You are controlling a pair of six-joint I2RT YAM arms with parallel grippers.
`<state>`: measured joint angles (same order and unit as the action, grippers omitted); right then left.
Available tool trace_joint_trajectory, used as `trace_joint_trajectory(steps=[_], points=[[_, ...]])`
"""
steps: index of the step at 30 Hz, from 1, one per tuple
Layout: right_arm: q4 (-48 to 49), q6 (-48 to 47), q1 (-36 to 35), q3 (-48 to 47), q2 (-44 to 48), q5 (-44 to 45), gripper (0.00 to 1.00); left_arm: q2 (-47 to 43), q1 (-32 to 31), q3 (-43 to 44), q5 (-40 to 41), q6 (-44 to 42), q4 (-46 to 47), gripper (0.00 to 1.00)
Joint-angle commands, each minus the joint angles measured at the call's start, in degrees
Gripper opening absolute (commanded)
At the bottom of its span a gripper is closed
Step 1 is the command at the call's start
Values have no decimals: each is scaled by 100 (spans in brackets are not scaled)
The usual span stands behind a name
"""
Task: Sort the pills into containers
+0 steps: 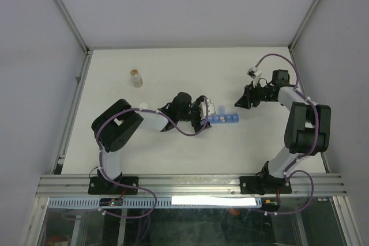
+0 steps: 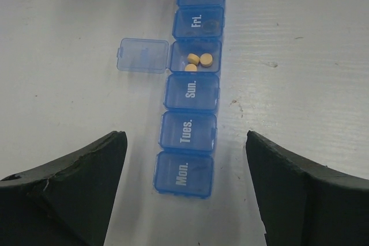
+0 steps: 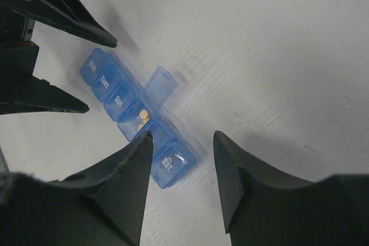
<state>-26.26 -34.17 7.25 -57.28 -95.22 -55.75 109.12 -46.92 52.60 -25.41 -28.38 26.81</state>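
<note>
The blue pill-organiser strip lies flat mid-table, several joined compartments in a row. One middle compartment is open with its lid flipped aside and holds three tan pills; the other lids are shut. My left gripper is open and empty at the strip's "Mon." end, and the strip runs away from between its fingers. My right gripper is open and empty above the "Sat." end. In the right wrist view the strip and pills show beyond my right gripper.
A small clear bottle with tan-orange contents stands upright at the far left of the white table. The left gripper's fingers show at the top left of the right wrist view. Grey walls enclose the table on three sides.
</note>
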Motion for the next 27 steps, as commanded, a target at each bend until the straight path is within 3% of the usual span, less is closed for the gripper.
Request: trace_joint_trajectory(steps=[1, 15, 22, 27], points=[[213, 162, -158, -394, -195, 136, 48, 213, -31, 351, -43, -132, -36, 83], [-4, 593, -438, -936, -1087, 500, 28, 344, -30, 715, -169, 201, -682, 52], [-285, 597, -567, -1198, -1495, 397, 17, 377, -43, 688, -133, 297, -768, 50], [-456, 549, -644, -1290, -1644, 258, 17, 414, -45, 705, -137, 297, -783, 48]])
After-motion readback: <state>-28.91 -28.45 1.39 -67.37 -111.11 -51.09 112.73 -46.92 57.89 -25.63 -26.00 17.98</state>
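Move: The pill box runs left to right; from the left hand its Tues. compartment is about 1 cm to the right, straight ahead 0, and 3 cm below, between the spread fingers. The uncovered compartment with three pills is 7 cm right, level, with its open lid 4 cm farther out. From the right hand that lid lies some 7 cm left, level, 6 cm below; the pill compartment is 4 cm nearer the base than the lid, and Sat. is 4 cm back, 1 cm left. The left hand sinks about 2 cm astride the box and closes its wide-open fingers to roughly half, until the tips pinch its two long sides by the Tues. compartment, near the Mon. seam, and then keeps that hold. Meanwhile the right hand comes down about 5 cm, first also forward and then more to the left (2 to 3 cm each way), towards the open lid from its right, rolling its forward side down some 15 degrees while its half-open fingers draw nearly together, still short of the lid. ##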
